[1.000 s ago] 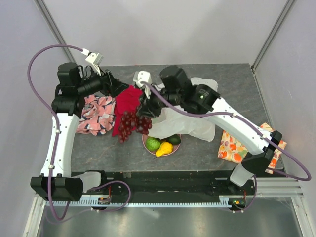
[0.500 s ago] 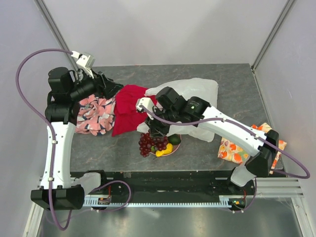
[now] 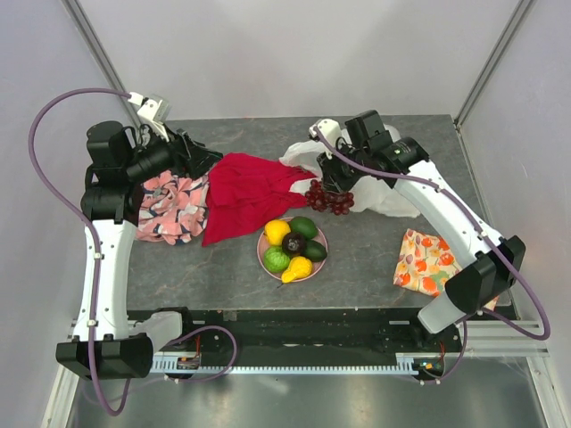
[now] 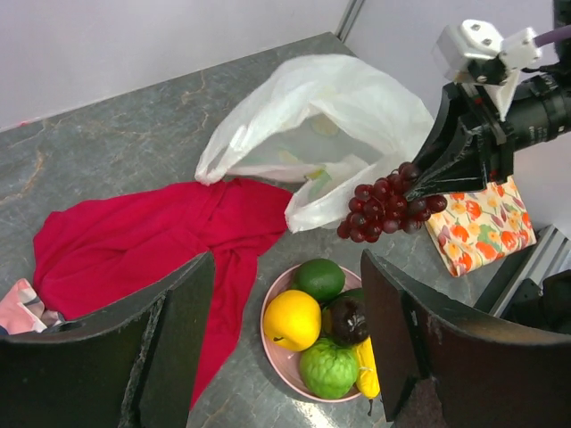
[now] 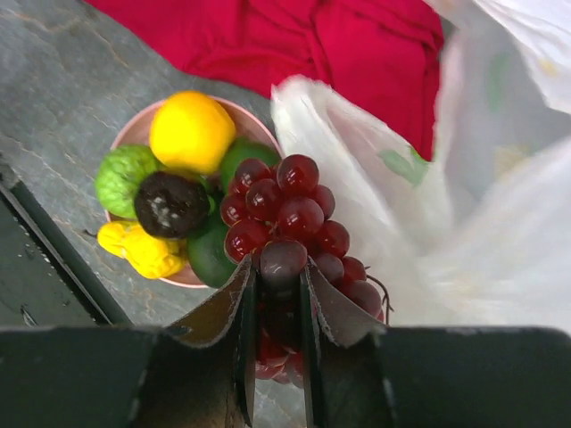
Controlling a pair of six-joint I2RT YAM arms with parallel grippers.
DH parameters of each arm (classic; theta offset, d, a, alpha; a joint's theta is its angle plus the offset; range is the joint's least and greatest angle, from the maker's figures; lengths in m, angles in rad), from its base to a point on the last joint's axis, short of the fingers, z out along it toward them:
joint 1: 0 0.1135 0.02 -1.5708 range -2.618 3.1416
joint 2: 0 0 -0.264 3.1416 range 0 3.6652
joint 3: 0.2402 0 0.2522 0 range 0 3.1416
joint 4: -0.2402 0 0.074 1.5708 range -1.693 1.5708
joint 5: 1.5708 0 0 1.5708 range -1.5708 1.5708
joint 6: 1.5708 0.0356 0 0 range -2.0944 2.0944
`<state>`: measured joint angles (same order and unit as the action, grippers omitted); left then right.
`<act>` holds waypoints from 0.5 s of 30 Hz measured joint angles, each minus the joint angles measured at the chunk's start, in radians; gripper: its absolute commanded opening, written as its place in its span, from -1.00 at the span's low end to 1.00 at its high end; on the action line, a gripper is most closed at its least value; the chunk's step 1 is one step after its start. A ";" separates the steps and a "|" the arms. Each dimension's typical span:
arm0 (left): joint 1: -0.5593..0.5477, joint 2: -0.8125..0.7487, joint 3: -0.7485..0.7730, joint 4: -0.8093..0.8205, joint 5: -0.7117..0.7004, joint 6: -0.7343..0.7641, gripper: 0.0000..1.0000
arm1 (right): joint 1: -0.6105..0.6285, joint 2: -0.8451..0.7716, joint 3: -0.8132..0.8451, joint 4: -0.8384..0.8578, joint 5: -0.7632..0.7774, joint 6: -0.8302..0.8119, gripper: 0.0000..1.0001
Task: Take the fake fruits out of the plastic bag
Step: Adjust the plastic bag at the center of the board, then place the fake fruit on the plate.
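Observation:
The translucent white plastic bag lies crumpled at the back right of the table. My right gripper is shut on a dark red grape bunch, held in the air by the bag's near-left edge. A pink plate holds several fake fruits: a yellow-orange citrus, a bumpy green lime, a yellow pear, avocados and a dark fruit. My left gripper hangs open and empty above the red cloth's left end.
A red cloth lies spread between the bag and a pink floral cloth at the left. An orange fruit-printed cloth lies near the front right edge. A black rail runs along the near table edge.
The right arm swung the grape bunch from the back left of the plate, across the plate, down to the right beside the bag. The left arm drew back slightly left, then stayed still.

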<state>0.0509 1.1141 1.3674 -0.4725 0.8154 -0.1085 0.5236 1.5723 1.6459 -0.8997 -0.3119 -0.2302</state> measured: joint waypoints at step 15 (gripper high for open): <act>0.000 -0.004 -0.023 0.003 0.006 -0.007 0.46 | 0.238 -0.063 -0.040 0.014 -0.102 -0.003 -0.99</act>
<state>0.0509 1.1103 1.3449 -0.4694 0.8219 -0.1154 0.7616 1.5097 1.6062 -0.8860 -0.4137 -0.2329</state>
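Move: The right hand already grips the grapes; the fruit plate it goes to lies about 12 cm back, 10 cm to its left and some 20 cm below. At about that same lower level, the plastic bag spreads roughly 7 cm ahead and 7 cm to its right, and the red cloth lies about 3 cm ahead and 22 cm left. From the left hand the plate is some 11 cm back, 16 cm right and 34 cm below. The right arm swings the still-pinched grapes back and left about 11 cm towards the plate, turning roughly 20 degrees counter-clockwise. ##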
